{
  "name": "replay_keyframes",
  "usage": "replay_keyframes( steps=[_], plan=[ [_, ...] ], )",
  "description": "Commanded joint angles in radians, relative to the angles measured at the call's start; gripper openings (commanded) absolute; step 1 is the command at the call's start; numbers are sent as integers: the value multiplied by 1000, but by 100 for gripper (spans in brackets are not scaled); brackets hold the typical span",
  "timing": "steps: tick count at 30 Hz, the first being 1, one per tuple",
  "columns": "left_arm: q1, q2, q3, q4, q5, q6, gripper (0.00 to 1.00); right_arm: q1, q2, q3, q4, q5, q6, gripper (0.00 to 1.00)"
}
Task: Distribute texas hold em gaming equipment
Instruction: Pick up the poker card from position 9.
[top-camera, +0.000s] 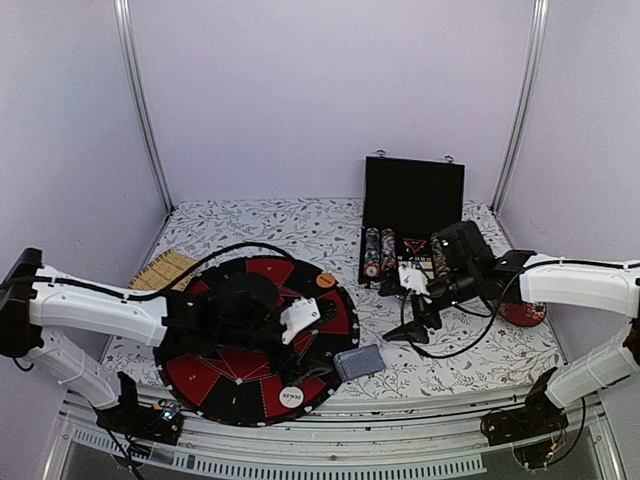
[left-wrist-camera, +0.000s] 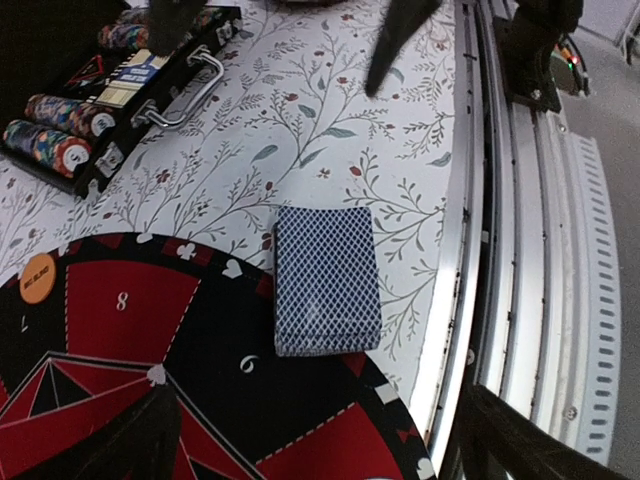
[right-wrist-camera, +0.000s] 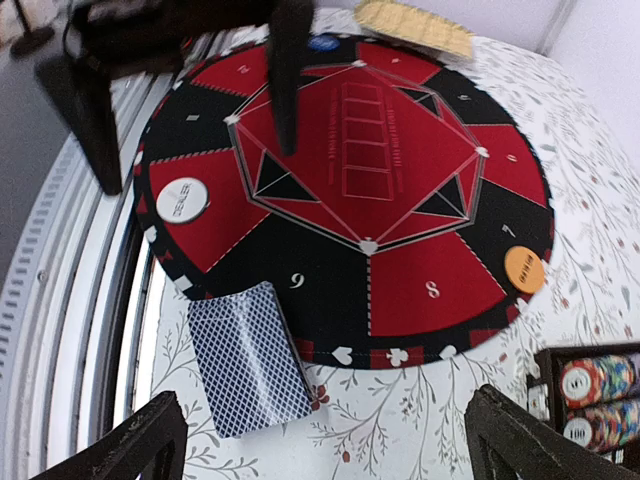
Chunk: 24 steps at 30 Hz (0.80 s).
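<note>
A deck of playing cards (top-camera: 360, 362) with blue patterned backs lies face down, half on the round red-and-black poker mat (top-camera: 215, 375) and half on the flowered cloth. It shows in the left wrist view (left-wrist-camera: 326, 280) and in the right wrist view (right-wrist-camera: 248, 360). A white DEALER disc (top-camera: 291, 396) (right-wrist-camera: 183, 199) lies on the mat's near edge. An orange disc (top-camera: 325, 281) (left-wrist-camera: 38, 277) (right-wrist-camera: 524, 268) sits at the mat's far right rim and a blue disc (right-wrist-camera: 322, 43) at its left side. My left gripper (top-camera: 318, 345) (left-wrist-camera: 320, 445) hangs open over the mat, just left of the deck. My right gripper (top-camera: 415, 325) (right-wrist-camera: 325, 450) hangs open to the deck's right, holding nothing.
An open black chip case (top-camera: 410, 200) with rows of chips (left-wrist-camera: 50, 130) (right-wrist-camera: 590, 385) stands behind the right gripper. A woven straw mat (top-camera: 165, 268) lies at the far left. A red round thing (top-camera: 525, 315) sits under the right arm. The table's metal front rail (left-wrist-camera: 520, 250) runs close by the deck.
</note>
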Motion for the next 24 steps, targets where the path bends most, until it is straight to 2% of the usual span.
replay_keyframes(
  steps=[1,9,24],
  plan=[
    [48,-134,-105,91,-56,-143,98,129,125,61,-182,134,-354,99],
    [102,-291,-237,165,-74,-182,98,208,286,158,-239,203,-412,99],
    [106,-148,-186,119,-53,-207,98,231,419,212,-234,267,-358,99]
  ],
)
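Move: The card deck lies below the right hand, about 4 cm back, 5 cm to its left and 14 cm down. From that hand the orange big-blind disc is some 14 cm ahead and 12 cm left, the white dealer button roughly 11 cm back and 18 cm left, and the chip case about 17 cm ahead and 6 cm right. The deck is about 2 cm ahead of the left hand, 8 cm to its right and 12 cm below. The right hand, fingers still wide open, drops about 11 cm towards the card deck, at first also swinging back some 4 cm and a little left, then sinking nearly straight down, while its wrist turns counter-clockwise and the fingers tip steeper, some 30 degrees in all, to bring them over the deck's two long sides. The open left hand clears off to the left by 5 to 6 cm and slightly forward, rising a few centimetres and then sinking back, while it turns a little counter-clockwise. ##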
